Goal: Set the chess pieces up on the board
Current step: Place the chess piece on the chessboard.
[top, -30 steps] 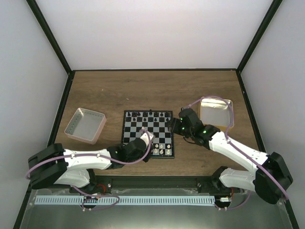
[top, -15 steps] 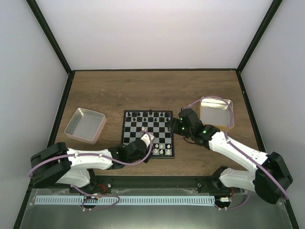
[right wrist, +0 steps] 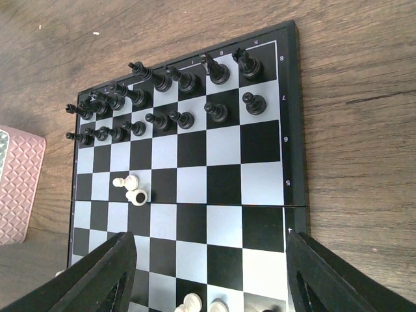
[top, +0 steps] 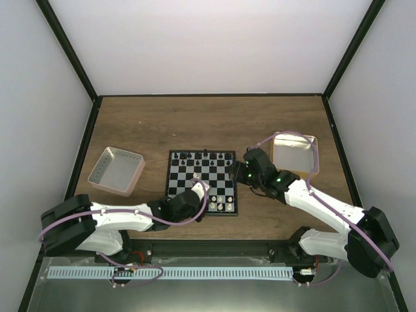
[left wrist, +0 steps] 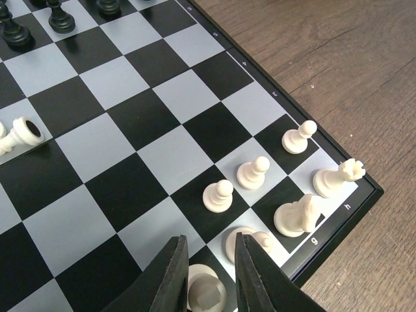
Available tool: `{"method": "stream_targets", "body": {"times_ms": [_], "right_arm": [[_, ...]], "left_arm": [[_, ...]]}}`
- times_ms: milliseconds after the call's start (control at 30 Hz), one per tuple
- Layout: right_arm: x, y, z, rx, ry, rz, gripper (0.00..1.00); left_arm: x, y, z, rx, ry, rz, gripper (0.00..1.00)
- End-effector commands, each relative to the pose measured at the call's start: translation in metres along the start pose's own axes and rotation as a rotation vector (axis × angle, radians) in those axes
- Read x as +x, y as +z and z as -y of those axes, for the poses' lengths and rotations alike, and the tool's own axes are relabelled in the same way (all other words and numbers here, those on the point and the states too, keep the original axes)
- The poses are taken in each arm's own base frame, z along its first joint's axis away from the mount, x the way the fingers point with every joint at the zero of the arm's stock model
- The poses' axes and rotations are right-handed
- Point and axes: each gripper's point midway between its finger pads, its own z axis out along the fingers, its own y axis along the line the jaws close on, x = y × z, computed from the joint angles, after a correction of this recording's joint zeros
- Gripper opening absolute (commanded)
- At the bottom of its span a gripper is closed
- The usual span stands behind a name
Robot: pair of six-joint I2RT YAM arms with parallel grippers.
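Observation:
The board (top: 203, 177) lies at the table's middle. Black pieces (right wrist: 175, 84) stand in its two far rows. Several white pieces stand at its near right corner: pawns (left wrist: 218, 195), a knight (left wrist: 298, 214) and a rook (left wrist: 338, 177). Two white pieces (right wrist: 133, 190) lie tipped over mid-board. My left gripper (top: 197, 194) is low over the near edge. In the left wrist view its fingers (left wrist: 208, 244) stand narrowly apart on either side of an upright white piece (left wrist: 207, 294) that rests on a near-row square. My right gripper (top: 234, 173) hovers over the board's right side, wide open and empty (right wrist: 209, 237).
A pink tray (top: 117, 170) stands left of the board and shows in the right wrist view (right wrist: 16, 188). A gold-rimmed tin (top: 294, 155) stands at the right, behind my right arm. Bare wood surrounds the board.
My left gripper has stayed in about the same place over the near edge of the board. My right arm has barely moved.

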Motion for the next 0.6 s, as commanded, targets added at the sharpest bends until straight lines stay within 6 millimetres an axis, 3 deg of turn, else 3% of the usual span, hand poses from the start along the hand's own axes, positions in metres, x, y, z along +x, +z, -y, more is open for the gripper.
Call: {"method": "stream_targets", "body": {"times_ms": [0, 333, 433, 567], "right_arm": [[-0.001, 0.002, 0.002, -0.001, 0.011, 0.002, 0.65], [-0.001, 0.002, 0.000, -0.007, 0.013, 0.002, 0.65], [-0.001, 0.001, 0.000, -0.010, 0.013, 0.004, 0.65], [0.000, 0.002, -0.003, -0.026, -0.007, -0.003, 0.65]], "left_arm": [[-0.005, -0.005, 0.000, -0.003, 0.003, 0.017, 0.22], [-0.038, -0.022, 0.007, 0.010, -0.026, 0.085, 0.24], [-0.054, -0.029, 0.000, -0.037, -0.072, 0.115, 0.34], [-0.069, -0.031, -0.026, -0.157, -0.184, 0.096, 0.45]]}}
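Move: The two loose white pieces lie together on the far half of the board, about 10 cm ahead of the left hand, 3 cm to its left and some 2 cm lower; from the right hand they are roughly 11 cm left, 1 cm ahead and 9 cm below. The white piece just set on the near row stands between the left fingertips, its middle about 2 cm below. A white bishop is 3 cm to the right of it, and a white pawn stands 3 cm ahead of that bishop. Draw the left gripper almost straight up off the just-set white piece, slowly at first and then faster, about 5 cm in all, easing forward over the board by some 1.5 cm only at the very end. Once clear of the piece, spread the already parted fingers wider, to roughly twice their gap. ##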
